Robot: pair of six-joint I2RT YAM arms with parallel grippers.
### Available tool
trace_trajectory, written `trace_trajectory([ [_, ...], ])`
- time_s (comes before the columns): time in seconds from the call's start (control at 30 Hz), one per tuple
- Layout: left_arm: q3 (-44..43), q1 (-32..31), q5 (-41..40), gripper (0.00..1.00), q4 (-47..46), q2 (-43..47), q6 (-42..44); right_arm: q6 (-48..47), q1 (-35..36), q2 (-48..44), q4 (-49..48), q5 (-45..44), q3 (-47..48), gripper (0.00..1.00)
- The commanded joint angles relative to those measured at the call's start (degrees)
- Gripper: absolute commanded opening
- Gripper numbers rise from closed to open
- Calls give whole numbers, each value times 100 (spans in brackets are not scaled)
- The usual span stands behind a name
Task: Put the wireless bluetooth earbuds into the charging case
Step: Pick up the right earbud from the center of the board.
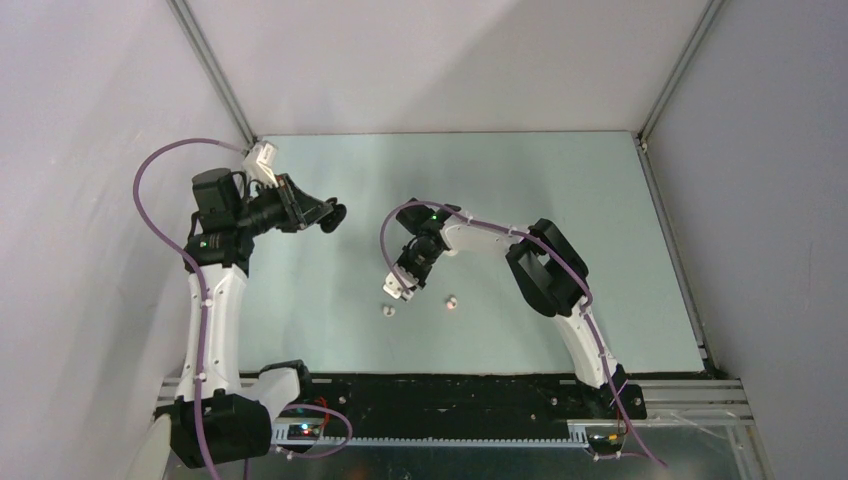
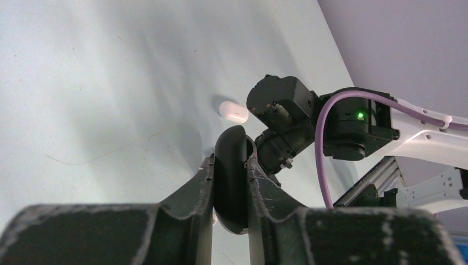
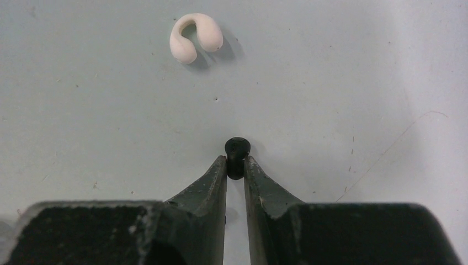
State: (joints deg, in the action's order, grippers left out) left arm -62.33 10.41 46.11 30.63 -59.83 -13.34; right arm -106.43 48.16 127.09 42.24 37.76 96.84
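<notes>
My left gripper (image 1: pixel 328 216) is raised at the left and shut on a black oval charging case (image 2: pixel 232 176), which stands on edge between its fingers (image 2: pixel 201 185). My right gripper (image 1: pixel 402 283) slants down at mid-table, shut on a tiny black earbud (image 3: pixel 237 156) pinched at its fingertips just above the surface. A white C-shaped earbud (image 3: pixel 196 37) lies on the table ahead of it. From above, two small white earbuds (image 1: pixel 388 310) (image 1: pixel 451 301) lie near the right gripper.
A white rounded piece (image 2: pixel 233 111) lies on the table beside the right arm's wrist (image 2: pixel 281 105); I cannot tell whether it is a bud or a case. Grey walls close the table (image 1: pixel 560 200) on three sides.
</notes>
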Motion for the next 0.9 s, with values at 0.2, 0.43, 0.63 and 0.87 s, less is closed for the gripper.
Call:
trace_trajectory([
  [0.2,82,55,26,0,-139,194,-98,435,70,100,147,77,302,16],
  [0.43,102,52,14,0,-137,196,-62,795,61,120,78,-41,466,5],
  [0.63,72,35,-69,0,-139,-210,320,1182,-91,-372,981,-260,972,0],
  [0.87,13,-608,-286,0,-134,-749,1136,1613,-471,-1670,2441,-515,844,0],
])
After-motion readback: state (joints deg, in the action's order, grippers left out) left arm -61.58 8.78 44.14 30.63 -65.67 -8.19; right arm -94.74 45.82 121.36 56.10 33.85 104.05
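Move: The black earbud to pick up lies right between the right fingertips, its middle about 1 cm below the hand point. The other black earbud sits some 2 cm to the right and 2 cm farther out; the near white earbud is about 6 cm back and 4 cm left, the white case about 8 cm ahead and 9 cm right. From the left hand, the earbud to pick up lies about 14 cm right, 2 cm back and 26 cm below. Close the right fingertips fully on the black earbud between them, barely shifting the hand. Then lift it some 6 cm clear of the board, speeding up and swinging about 4 cm to the right late in the lift while the hand turns about 15 degrees clockwise. Keep the black charging case gripped in the left hand, and near the end start lowering it, about 4 cm, with a little forward. ##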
